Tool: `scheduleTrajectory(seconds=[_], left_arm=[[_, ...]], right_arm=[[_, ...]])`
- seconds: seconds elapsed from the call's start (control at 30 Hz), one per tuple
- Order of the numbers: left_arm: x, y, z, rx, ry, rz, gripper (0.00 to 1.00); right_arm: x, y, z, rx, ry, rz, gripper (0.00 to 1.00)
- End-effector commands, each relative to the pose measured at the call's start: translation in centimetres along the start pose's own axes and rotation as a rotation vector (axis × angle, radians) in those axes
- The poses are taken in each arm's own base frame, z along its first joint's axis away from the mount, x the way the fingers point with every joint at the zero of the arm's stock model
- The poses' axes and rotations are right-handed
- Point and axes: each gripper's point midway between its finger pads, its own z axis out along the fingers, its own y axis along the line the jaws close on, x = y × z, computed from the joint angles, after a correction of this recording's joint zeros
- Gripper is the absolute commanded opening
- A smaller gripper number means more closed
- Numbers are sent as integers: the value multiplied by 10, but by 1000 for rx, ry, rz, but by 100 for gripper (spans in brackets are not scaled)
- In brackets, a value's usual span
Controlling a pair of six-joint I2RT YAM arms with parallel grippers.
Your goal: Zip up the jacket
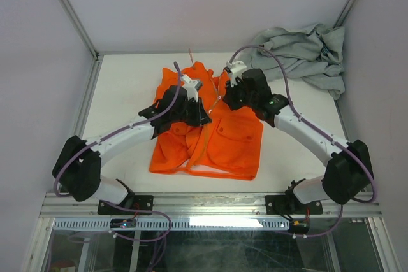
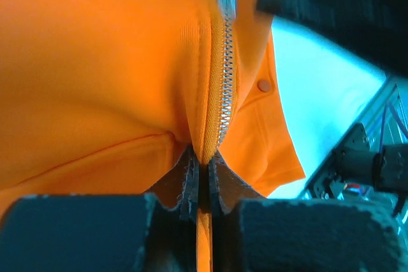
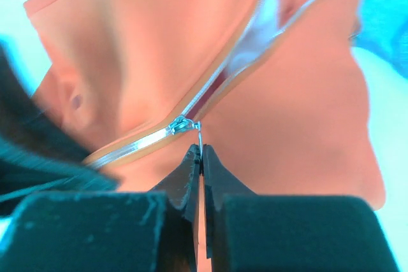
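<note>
The orange jacket (image 1: 229, 144) is partly lifted off the middle of the table by my grippers, collar toward the far side. My left gripper (image 1: 203, 118) (image 2: 203, 162) is shut on a pinched fold of jacket fabric beside the closed zipper teeth (image 2: 224, 87). My right gripper (image 1: 223, 97) (image 3: 201, 152) is shut on the thin metal zipper pull (image 3: 199, 137), which hangs from the slider (image 3: 180, 124). Past the slider the two zipper edges split apart toward the collar, with pale lining (image 3: 255, 39) showing between them. Behind it the teeth are joined.
A crumpled light grey garment (image 1: 306, 55) lies at the far right corner. The white table (image 1: 121, 93) is walled at the back and both sides. A thin orange drawcord (image 1: 190, 55) pokes out past the collar.
</note>
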Motion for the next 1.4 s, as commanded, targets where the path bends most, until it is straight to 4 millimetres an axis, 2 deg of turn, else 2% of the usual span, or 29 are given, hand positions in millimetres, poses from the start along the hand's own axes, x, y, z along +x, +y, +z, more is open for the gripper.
scheduleTrajectory(seconds=[0.0, 0.1, 0.17, 0.27, 0.33, 0.43, 0.5, 0.6, 0.7, 0.77, 0.9, 1.03, 1.13, 1.2, 1.23, 1.27, 1.3, 1.37], left_arm=[[31, -12, -45, 67, 88, 34, 0], [48, -2, -63, 25, 121, 55, 0], [49, 13, -75, -60, 124, 84, 0], [34, 39, -95, -245, 91, 146, 0], [11, 53, -110, -362, 43, 189, 0], [-34, 70, -136, -524, -54, 241, 0], [-71, 73, -157, -607, -149, 264, 0], [-108, 69, -181, -663, -252, 285, 0], [-121, 55, -185, -609, -296, 322, 0], [-114, 42, -175, -501, -283, 354, 0], [-89, 27, -158, -345, -232, 377, 0], [-55, 24, -136, -222, -163, 342, 2], [-23, 19, -113, -104, -96, 264, 18], [-4, 17, -104, -51, -47, 214, 23], [-1, 17, -103, -44, -41, 196, 26], [0, 18, -104, -49, -46, 186, 33], [-4, 19, -107, -65, -66, 185, 41], [-19, 16, -121, -94, -144, 195, 51]], right_arm=[[-69, -87, -14, 320, -178, 61, 0], [-80, -120, -16, 376, -202, 123, 0], [-83, -137, -17, 401, -199, 155, 0], [-82, -168, -27, 465, -195, 201, 0], [-81, -191, -44, 511, -208, 244, 0], [-83, -221, -86, 594, -249, 299, 0], [-83, -237, -120, 649, -285, 338, 0], [-80, -248, -169, 720, -334, 379, 0], [-77, -235, -194, 715, -351, 359, 0], [-72, -218, -199, 672, -361, 347, 0], [-59, -183, -199, 544, -390, 361, 0], [-35, -152, -186, 406, -400, 427, 0], [-9, -143, -178, 383, -407, 482, 0], [1, -140, -179, 390, -428, 494, 6], [4, -138, -181, 391, -443, 490, 11], [5, -137, -183, 393, -453, 479, 18], [5, -136, -186, 402, -459, 465, 26], [4, -136, -195, 431, -467, 449, 34]])
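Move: The right fingers hold the pull tab, with the zip slider about 2 cm to their left and just ahead. The open collar end of the zip lies some 10 cm ahead, 3 cm left and 5 cm lower; the pocket flap sits about 12 cm back, 4 cm right and 7 cm below. From the left hand, pinching the closed zip edges, the slider is roughly 8 cm ahead, 5 cm right and 3 cm higher. Still gripping the pull tab, the right hand draws it forward and right, about 11 cm out, towards the collar end, while the left keeps its pinch and pulls back and left. Both then swing up some 13 cm, the right going on rightward and turning about 35 degrees clockwise, before drawing back and lowering. The right fingers part and let go; the left's open around the cloth. ##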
